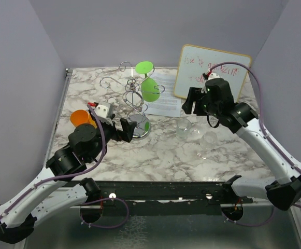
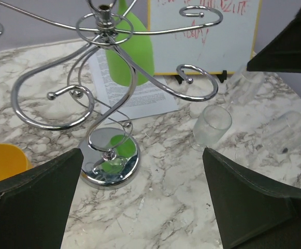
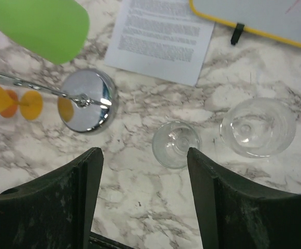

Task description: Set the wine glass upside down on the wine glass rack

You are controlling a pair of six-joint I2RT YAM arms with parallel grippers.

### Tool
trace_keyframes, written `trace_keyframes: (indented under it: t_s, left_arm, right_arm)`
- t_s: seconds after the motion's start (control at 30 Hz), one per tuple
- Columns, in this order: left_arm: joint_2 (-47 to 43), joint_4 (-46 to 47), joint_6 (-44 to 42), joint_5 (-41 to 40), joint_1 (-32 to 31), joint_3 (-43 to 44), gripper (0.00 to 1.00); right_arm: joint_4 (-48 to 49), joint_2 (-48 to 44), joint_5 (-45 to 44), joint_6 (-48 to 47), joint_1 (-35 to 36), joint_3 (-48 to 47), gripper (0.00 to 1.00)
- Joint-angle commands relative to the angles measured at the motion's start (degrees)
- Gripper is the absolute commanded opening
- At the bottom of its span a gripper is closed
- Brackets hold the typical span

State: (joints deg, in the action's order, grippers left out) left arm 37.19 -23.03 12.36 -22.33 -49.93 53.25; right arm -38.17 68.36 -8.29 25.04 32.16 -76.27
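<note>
A green wine glass [image 1: 150,89] hangs upside down from a loop arm of the chrome wine glass rack [image 1: 131,94], foot up and bowl down. In the left wrist view the green wine glass [image 2: 130,52] shows behind the rack's stem [image 2: 109,31]. My right gripper [image 1: 194,106] is right of the glass, apart from it, open and empty. In its own view the right gripper [image 3: 145,192] hovers over a clear glass on the marble, with the green bowl [image 3: 41,23] at top left. My left gripper [image 1: 124,129] is open and empty just left of the rack's disc base [image 1: 141,125].
Three clear glasses [image 1: 184,127] [image 1: 210,137] stand on the marble table right of the rack. An orange cup [image 1: 80,118] sits by the left arm. A printed sheet [image 1: 163,96] and a whiteboard [image 1: 212,72] are at the back right.
</note>
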Motion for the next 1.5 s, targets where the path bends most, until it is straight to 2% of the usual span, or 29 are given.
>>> trace_keyframes:
  t_s: [0.0,0.2,0.47,0.67,0.87,1.0,1.2,1.37,1.47]
  left_arm:
    - [-0.64,4.31,-1.29,7.08,0.1,-2.47,0.99]
    - [-2.16,8.14,-3.92,12.06,0.1,-5.45,0.99]
    - [-5.97,11.64,-4.81,6.87,0.1,-7.46,0.99]
    - [-5.14,11.71,-3.56,6.65,0.1,-5.73,0.99]
    - [-3.26,10.84,-3.16,6.75,0.1,-4.75,0.99]
    - [-2.21,10.15,-2.1,6.12,0.1,-4.26,0.99]
    - [-0.94,10.11,-1.12,6.0,0.1,-3.95,0.98]
    - [-0.97,10.37,-0.92,7.45,0.1,-4.04,0.98]
    - [-1.32,10.28,-0.71,7.52,0.1,-4.19,0.98]
  right_arm:
    - [-5.85,3.79,-1.7,-0.93,-0.08,0.75,0.7]
    - [-5.35,8.17,-5.13,-0.63,-0.08,0.25,0.68]
    - [-5.02,11.41,-6.17,-1.92,0.01,-0.03,0.63]
    - [-5.81,9.38,-16.81,-0.07,0.24,-1.76,0.61]
    - [-3.34,7.0,-20.74,-0.63,0.21,-0.92,0.6]
    - [-8.42,10.06,-27.91,2.89,0.23,-1.89,0.57]
    - [-9.36,14.62,-24.94,4.0,0.25,-0.44,0.49]
    - [-6.78,17.64,-19.67,1.95,0.18,-0.55,0.31]
    - [-7.74,18.97,-20.66,2.39,0.21,-1.29,0.24]
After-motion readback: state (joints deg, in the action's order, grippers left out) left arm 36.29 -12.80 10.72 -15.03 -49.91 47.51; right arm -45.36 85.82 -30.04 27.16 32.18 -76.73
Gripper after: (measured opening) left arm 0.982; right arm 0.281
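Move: The right hand's next wine glass, the far one of the three clear glasses, stands about 8 cm to its right, 4 cm ahead, its middle some 19 cm below. The near-left clear glass is almost straight beneath, about 1 cm back and 2 cm left; the near-right one lies roughly 8 cm back and 10 cm right, both as low. From the left hand the wine glass is about 31 cm right, 13 cm ahead and 22 cm below. In two dips the right hand sinks about 11 cm, also rightward, closing at the wine glass's rim. ##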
